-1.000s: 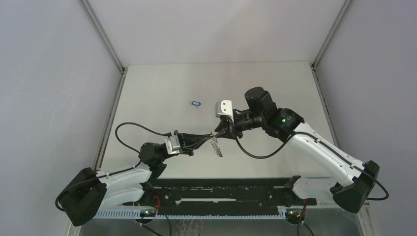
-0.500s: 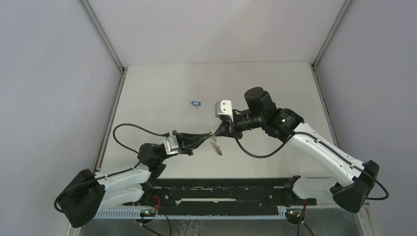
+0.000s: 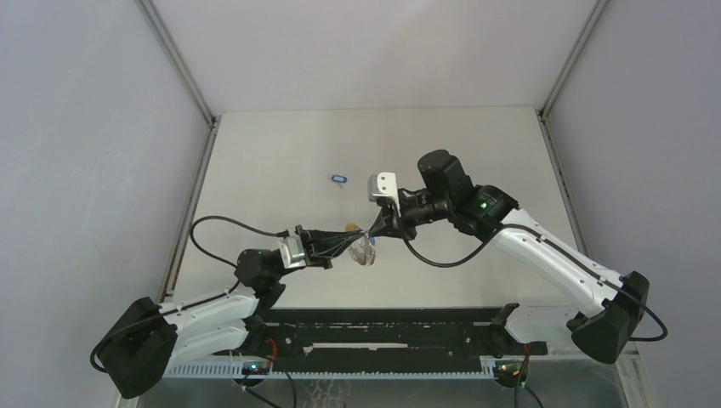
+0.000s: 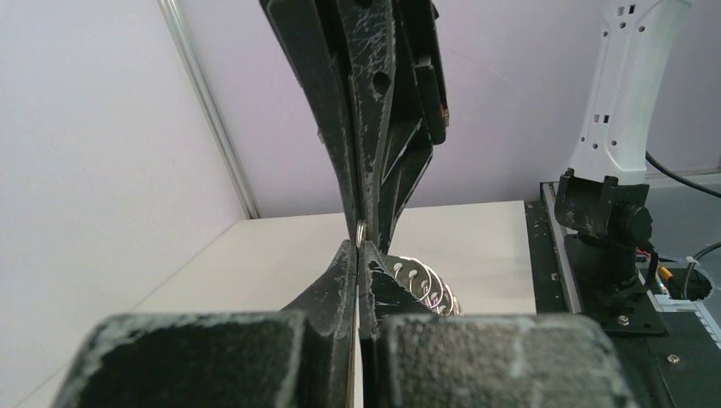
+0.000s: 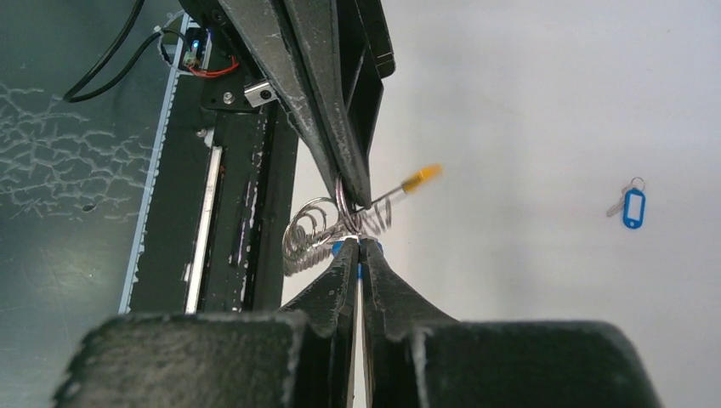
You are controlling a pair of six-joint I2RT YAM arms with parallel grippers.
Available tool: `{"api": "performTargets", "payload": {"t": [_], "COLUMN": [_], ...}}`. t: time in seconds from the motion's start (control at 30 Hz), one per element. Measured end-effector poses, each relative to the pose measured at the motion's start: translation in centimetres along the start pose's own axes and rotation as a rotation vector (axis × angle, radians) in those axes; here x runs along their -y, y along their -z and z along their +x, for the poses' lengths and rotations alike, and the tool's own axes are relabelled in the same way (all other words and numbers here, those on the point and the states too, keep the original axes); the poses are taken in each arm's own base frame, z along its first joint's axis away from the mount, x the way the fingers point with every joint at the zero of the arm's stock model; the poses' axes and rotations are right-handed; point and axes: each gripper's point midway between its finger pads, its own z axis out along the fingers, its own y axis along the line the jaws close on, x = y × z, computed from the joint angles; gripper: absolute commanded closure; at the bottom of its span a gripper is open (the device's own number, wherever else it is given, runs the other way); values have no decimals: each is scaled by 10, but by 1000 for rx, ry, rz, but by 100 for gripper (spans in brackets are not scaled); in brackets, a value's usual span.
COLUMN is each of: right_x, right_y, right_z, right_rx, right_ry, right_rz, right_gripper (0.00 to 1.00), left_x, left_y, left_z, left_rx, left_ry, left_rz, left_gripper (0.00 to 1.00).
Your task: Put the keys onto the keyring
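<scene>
Over the middle of the table, my left gripper (image 3: 360, 240) and right gripper (image 3: 375, 233) meet tip to tip. The keyring (image 3: 366, 255) is a bunch of silvery loops hanging below them, its yellow end (image 3: 349, 226) sticking up to the left. In the left wrist view my left gripper (image 4: 360, 251) is shut on the keyring's wire, with loops (image 4: 429, 287) showing just to the right. My right gripper (image 5: 358, 248) is shut on a blue-tagged key pressed against the keyring (image 5: 308, 234); only slivers of blue show. Another blue-tagged key (image 3: 340, 179) lies alone on the table behind.
A black rail (image 3: 383, 327) carrying both arm bases runs along the table's near edge. Grey walls stand on the left, back and right of the white table (image 3: 281, 144). The lone key (image 5: 631, 206) lies well right of the grippers in the right wrist view.
My right gripper has shut. Both grippers have shifted slightly left, and the keyring has swung from a long hanging strip into a bunched clump, its yellow end now pointing up-left.
</scene>
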Motion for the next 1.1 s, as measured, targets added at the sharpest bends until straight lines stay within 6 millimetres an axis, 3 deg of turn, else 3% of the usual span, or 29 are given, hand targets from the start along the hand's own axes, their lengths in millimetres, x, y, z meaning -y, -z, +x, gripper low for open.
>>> {"api": "performTargets", "payload": {"t": [0.07,0.23,0.47,0.67,1.1], "right_x": [2,1,-1,-5,-1], "right_y": [-3,-10,0,9,-2], "right_z": [2,7,4,-3,-10], "right_rx": [-5,-22,-11,25,70], "right_ry": [-10,-22,47,120,164], "right_rz": [-3,-14,13,31,-7], "right_gripper": [99,83,73,72,79], "left_x": [1,2,2,3,4], "left_y": [0,0,-1,-1,-1], "left_z": [0,-1,-4,-4,-4], "left_rx": [1,4,16,16,16], "left_ry": [0,3,-2,3,6], "left_rz": [3,9,12,16,24], "left_gripper": [100,100,100,100,100]}}
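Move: The keyring's upper end, pinched in the left fingertips, lies about 2 cm left of and 1 cm above the shut right fingertips, level forward. The blue-tagged key hangs some 2 cm straight below the right fingertips; the yellow end is about 3 cm ahead, 4 cm left and 1 cm lower. From the left hand, the keyring's pinched end is right at the fingertips. Dipping about 1 cm, the right fingers open off the keyring, rise some 2 cm, then ease back left. ##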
